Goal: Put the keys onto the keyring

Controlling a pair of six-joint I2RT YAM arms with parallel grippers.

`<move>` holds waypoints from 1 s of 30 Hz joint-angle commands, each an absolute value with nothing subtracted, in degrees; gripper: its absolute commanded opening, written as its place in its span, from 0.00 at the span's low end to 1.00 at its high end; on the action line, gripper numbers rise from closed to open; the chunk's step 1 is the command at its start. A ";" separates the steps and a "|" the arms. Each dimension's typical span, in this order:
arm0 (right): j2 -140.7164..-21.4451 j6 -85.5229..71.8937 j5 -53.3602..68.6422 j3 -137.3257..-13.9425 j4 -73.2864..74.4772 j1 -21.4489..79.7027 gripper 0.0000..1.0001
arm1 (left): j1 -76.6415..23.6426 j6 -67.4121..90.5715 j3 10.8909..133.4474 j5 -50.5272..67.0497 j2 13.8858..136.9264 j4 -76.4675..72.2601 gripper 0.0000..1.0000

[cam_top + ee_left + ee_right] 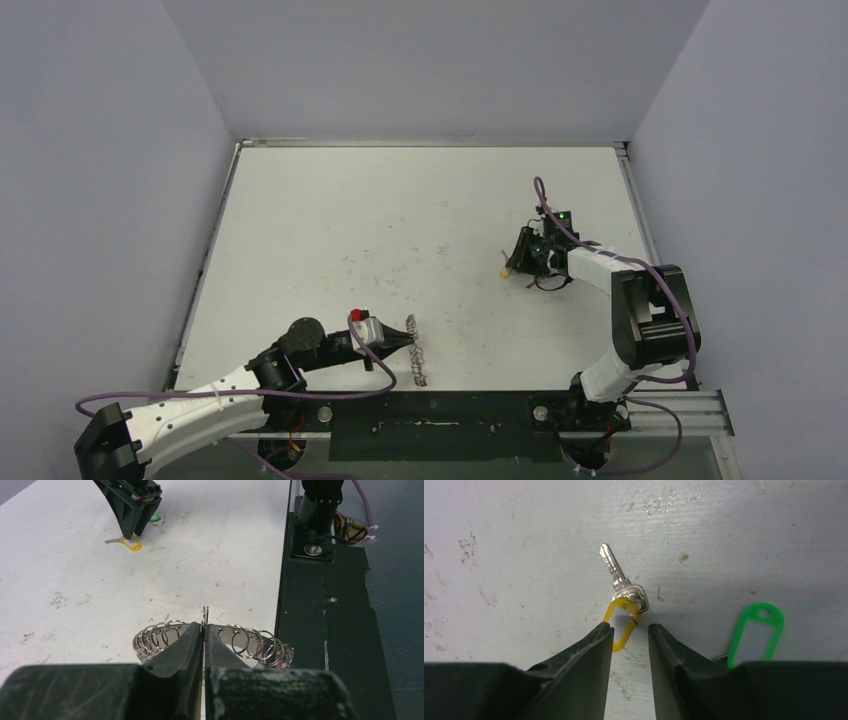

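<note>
The keyring (250, 642) is a silvery band fringed with wire loops, held up above the table near its front edge (416, 352). My left gripper (204, 626) is shut on one of its upright loops. The yellow-tagged key (620, 580) lies flat on the table, its yellow tag (622, 632) reaching between the tips of my right gripper (630, 626). Those jaws stand apart with a gap, the left tip over the tag's edge, the right tip clear of it. The green-tagged key (756, 632) lies just to the right, its metal hidden behind the finger. Both keys also show in the left wrist view: yellow (131, 544), green (158, 517).
The black base plate (330, 610) with bolts runs along the table's near edge, right beside the keyring. Purple cables (560, 225) trail from both arms. The white table (400, 220) is scuffed and walled on three sides.
</note>
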State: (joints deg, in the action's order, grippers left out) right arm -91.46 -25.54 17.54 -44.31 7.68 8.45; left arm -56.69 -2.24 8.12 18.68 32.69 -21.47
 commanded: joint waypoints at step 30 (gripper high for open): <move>-89.08 -21.27 23.15 -49.50 8.68 7.35 0.00 | -56.98 -2.08 9.22 19.10 32.08 -23.78 0.00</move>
State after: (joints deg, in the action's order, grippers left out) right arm -94.08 -22.72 20.16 -47.64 8.60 7.16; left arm -56.69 -2.26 8.10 18.68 32.67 -21.43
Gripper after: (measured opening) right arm 0.025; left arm 0.014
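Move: The yellow-tagged key lies practically under the right fingertips, its middle about 2 cm ahead and 1 cm below, with the tag reaching back between the open fingers. The green-tagged key is roughly 8 cm to that hand's right and 2 cm back. From the left hand, which holds the keyring up, the yellow-tagged key is some 20 cm ahead, 22 cm right and 13 cm below. The right hand edges about 1.5 cm forward, closing its fingers fully at the yellow tag's ring end. ##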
